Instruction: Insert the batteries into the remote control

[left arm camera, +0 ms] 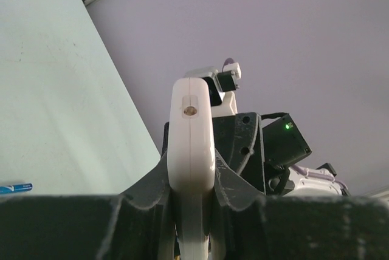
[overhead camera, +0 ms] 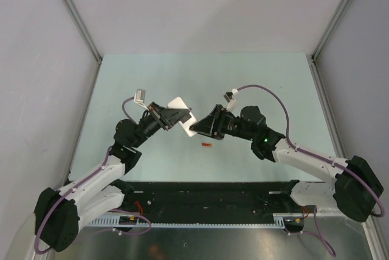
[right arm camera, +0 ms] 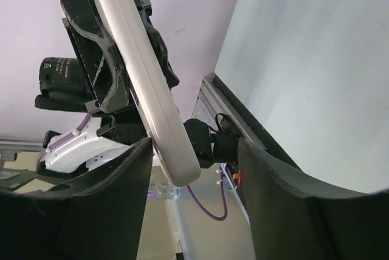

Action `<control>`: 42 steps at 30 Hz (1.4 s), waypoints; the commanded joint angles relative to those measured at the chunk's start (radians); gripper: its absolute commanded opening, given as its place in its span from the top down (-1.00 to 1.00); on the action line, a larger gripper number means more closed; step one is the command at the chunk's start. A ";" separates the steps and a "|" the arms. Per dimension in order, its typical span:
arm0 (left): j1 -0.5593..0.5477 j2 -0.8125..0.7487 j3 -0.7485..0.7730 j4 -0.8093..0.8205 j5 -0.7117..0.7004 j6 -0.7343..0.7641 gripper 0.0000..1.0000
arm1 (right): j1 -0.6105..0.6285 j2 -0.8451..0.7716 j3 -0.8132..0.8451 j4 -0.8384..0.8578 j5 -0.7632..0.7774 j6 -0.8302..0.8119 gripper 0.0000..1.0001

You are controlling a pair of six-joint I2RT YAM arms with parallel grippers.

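Note:
The remote control (overhead camera: 180, 109) is held above the table, its plain white back up, and no batteries show in it. My left gripper (overhead camera: 172, 117) is shut on it. In the left wrist view the remote (left arm camera: 190, 132) stands edge-on between the fingers (left arm camera: 149, 187). My right gripper (overhead camera: 198, 128) is open, its jaws on either side of the remote's free end. In the right wrist view the remote (right arm camera: 149, 90) slants down beside the left finger (right arm camera: 103, 205). An orange-red battery (overhead camera: 206, 145) lies on the table under the grippers. A blue battery (left arm camera: 15, 188) lies on the table.
The pale green table (overhead camera: 255, 84) is closed in by grey walls on three sides. A black rail (overhead camera: 206, 202) with the arm bases runs along the near edge. The right arm's wrist (left arm camera: 270, 144) faces the left gripper closely.

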 commanded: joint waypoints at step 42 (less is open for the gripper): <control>-0.069 -0.087 0.044 -0.023 -0.174 0.107 1.00 | 0.005 0.038 0.041 -0.057 0.026 -0.019 0.39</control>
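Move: Just past the right fingertips, the remote control slants across the left hand's grip, its middle about 4 cm ahead, 5 cm to the left and 3 cm above the right hand; its lower, near end reaches between the open right fingers. On the table, roughly 23 cm below the right hand, lie the red battery, 2 cm ahead and 3 cm to the right, and the blue one, 5 cm ahead and 7 cm to the right. The left hand already holds the remote at its middle. Closing from about two-thirds open to two-fifths, the right fingers come together around the near, lower end of the remote and pinch it, while that hand creeps only about 1 cm to its left. The left hand keeps its grip, staying nearly in place and turning some 5 degrees counter-clockwise. ##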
